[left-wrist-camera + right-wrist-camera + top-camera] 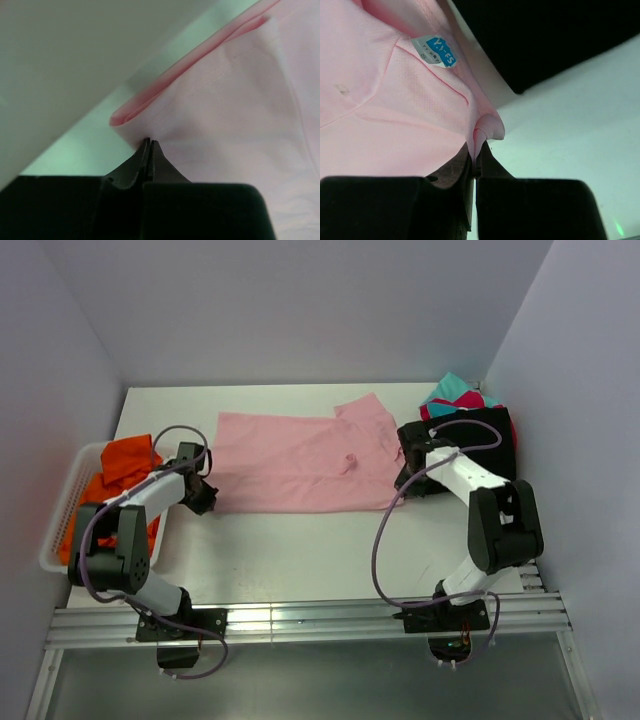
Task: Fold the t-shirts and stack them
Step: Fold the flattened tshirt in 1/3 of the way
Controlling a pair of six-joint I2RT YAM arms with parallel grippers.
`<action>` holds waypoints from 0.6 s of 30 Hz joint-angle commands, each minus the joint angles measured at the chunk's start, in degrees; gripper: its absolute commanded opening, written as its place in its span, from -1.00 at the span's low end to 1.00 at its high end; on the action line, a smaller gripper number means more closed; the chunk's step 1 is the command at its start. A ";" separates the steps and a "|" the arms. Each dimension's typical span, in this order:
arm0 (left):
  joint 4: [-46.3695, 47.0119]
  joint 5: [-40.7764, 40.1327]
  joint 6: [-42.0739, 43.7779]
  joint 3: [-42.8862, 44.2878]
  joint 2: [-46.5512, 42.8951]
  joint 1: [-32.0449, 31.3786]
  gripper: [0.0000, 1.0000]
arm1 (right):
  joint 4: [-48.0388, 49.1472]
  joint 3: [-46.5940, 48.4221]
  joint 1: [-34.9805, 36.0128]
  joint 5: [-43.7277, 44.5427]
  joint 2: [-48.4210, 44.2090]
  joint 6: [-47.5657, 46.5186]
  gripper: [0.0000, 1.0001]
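A light pink t-shirt (295, 460) lies spread across the middle of the table, folded lengthwise. My left gripper (207, 496) is shut on its near left corner; the left wrist view shows the jaws pressed together at the pink cloth (240, 115). My right gripper (403, 480) is shut on the near right corner, with a pinched fold of pink cloth (487, 131) between the jaws. A blue label (435, 51) shows on the shirt. An orange shirt (125, 465) lies in the basket at left. Black (470, 435), magenta (470, 400) and teal (450, 388) shirts lie piled at the far right.
A white mesh basket (60, 525) stands at the left edge of the table. Grey walls close in the table at the back and both sides. A metal rail (300, 618) runs along the near edge by the arm bases.
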 commanded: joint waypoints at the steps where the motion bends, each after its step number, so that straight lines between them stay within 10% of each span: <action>1: -7.71 -0.36 -2.64 -4.52 -5.37 -0.54 -0.99 | -4.17 -3.77 -0.48 1.40 -4.60 0.65 -1.00; 10: -15.00 -0.10 -4.66 -8.49 -14.69 -2.22 -0.99 | -8.03 -11.16 -0.48 1.67 -12.52 -0.05 -0.94; 14: -18.34 0.17 -5.37 -6.83 -20.22 -2.92 -0.93 | -10.84 -10.90 -0.48 2.28 -16.20 0.30 0.01; 18: -22.12 -5.08 -3.44 5.35 -24.53 -3.10 0.33 | -14.97 -0.58 -0.56 2.89 -18.68 -0.14 0.37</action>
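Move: Both shut hands still pinch the near-edge corners of the t-shirt; each is bound for bare table about 9 cm straight back and some 2 cm lower. The basket's middle lies roughly 33 cm to the left of the left hand, level fore and aft. From the right hand, the black t-shirt is some 18 cm ahead and 20 cm right, and the pink crumple about 14 cm ahead and 17 cm left. Both hands drag the pinched near-edge corners of the t-shirt back about 9 cm, then open and rise off. ##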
